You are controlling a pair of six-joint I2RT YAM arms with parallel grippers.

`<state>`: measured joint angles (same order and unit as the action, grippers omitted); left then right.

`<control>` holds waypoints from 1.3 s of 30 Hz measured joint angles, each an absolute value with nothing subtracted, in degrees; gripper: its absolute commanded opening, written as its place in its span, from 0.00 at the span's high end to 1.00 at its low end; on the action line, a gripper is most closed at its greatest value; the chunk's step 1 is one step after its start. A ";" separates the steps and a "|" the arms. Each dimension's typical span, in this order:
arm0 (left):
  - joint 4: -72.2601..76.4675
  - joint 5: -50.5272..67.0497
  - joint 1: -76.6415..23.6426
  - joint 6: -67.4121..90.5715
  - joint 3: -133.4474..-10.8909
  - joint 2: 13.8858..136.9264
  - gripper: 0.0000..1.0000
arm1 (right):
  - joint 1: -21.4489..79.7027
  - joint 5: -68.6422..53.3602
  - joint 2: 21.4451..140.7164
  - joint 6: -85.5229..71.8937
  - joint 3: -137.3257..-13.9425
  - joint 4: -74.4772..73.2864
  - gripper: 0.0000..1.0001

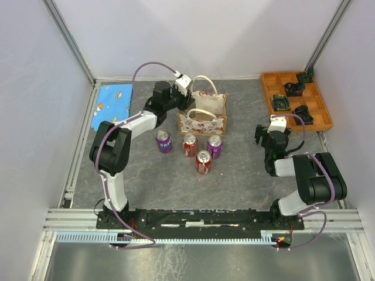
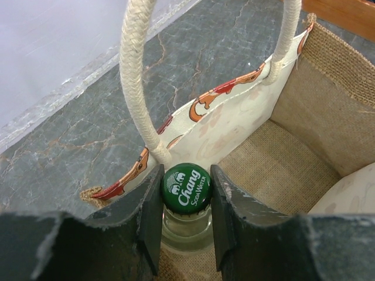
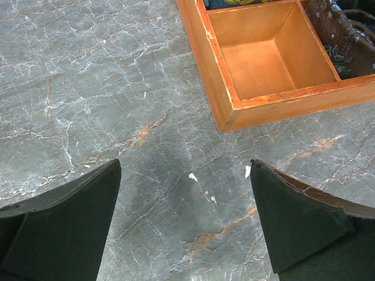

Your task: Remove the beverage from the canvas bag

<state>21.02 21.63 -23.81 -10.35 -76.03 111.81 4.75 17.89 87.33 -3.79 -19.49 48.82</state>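
The canvas bag (image 1: pixel 203 115) stands at the back middle of the table, tan with white-and-red patterned sides and cream looped handles (image 2: pixel 136 76). In the left wrist view its burlap inside (image 2: pixel 281 170) is open to the camera. A glass bottle with a green "Chang Soda Water" cap (image 2: pixel 186 187) stands upright in the bag's near corner. My left gripper (image 2: pixel 186 196) reaches into the bag (image 1: pixel 185 104), and its jaws are shut on the bottle's cap and neck. My right gripper (image 3: pixel 184 175) is open and empty over bare table (image 1: pixel 261 137), right of the bag.
Several soda cans stand in front of the bag: a purple one (image 1: pixel 164 141), a red one (image 1: pixel 190 144), another purple (image 1: pixel 214 146) and another red (image 1: pixel 203 161). An orange compartment tray (image 1: pixel 296 99) (image 3: pixel 234 111) holds dark cloths at the back right. A blue cloth (image 1: pixel 113 104) lies at the back left.
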 measured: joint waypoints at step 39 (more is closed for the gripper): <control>0.89 17.02 -24.75 -7.51 -75.85 74.74 0.97 | 4.75 17.89 87.33 -3.79 -19.49 48.80 0.01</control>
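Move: The glass bottle's neck is already between the left fingers, its body down in the canvas bag's left part; the bag's middle is about 6 cm right and 2 cm back, some 11 cm lower. Towards the open table, the left purple can stands 14 cm back and 10 cm left, the nearer red can 15 cm back and 1 cm right, both about 13 cm below. From the right hand, that purple can lies roughly 46 cm left and 8 cm back, slightly lower. Bring the left gripper nearly straight up first, keeping its pinch on the bottle's neck just below the green cap, so the body draws up out of the bag. Once some 15 cm higher, keep rising to about 24 cm while swinging back about 12 cm and left some 6 cm, away from the bag; let the fingertips tilt up about 15 degrees along the way. ##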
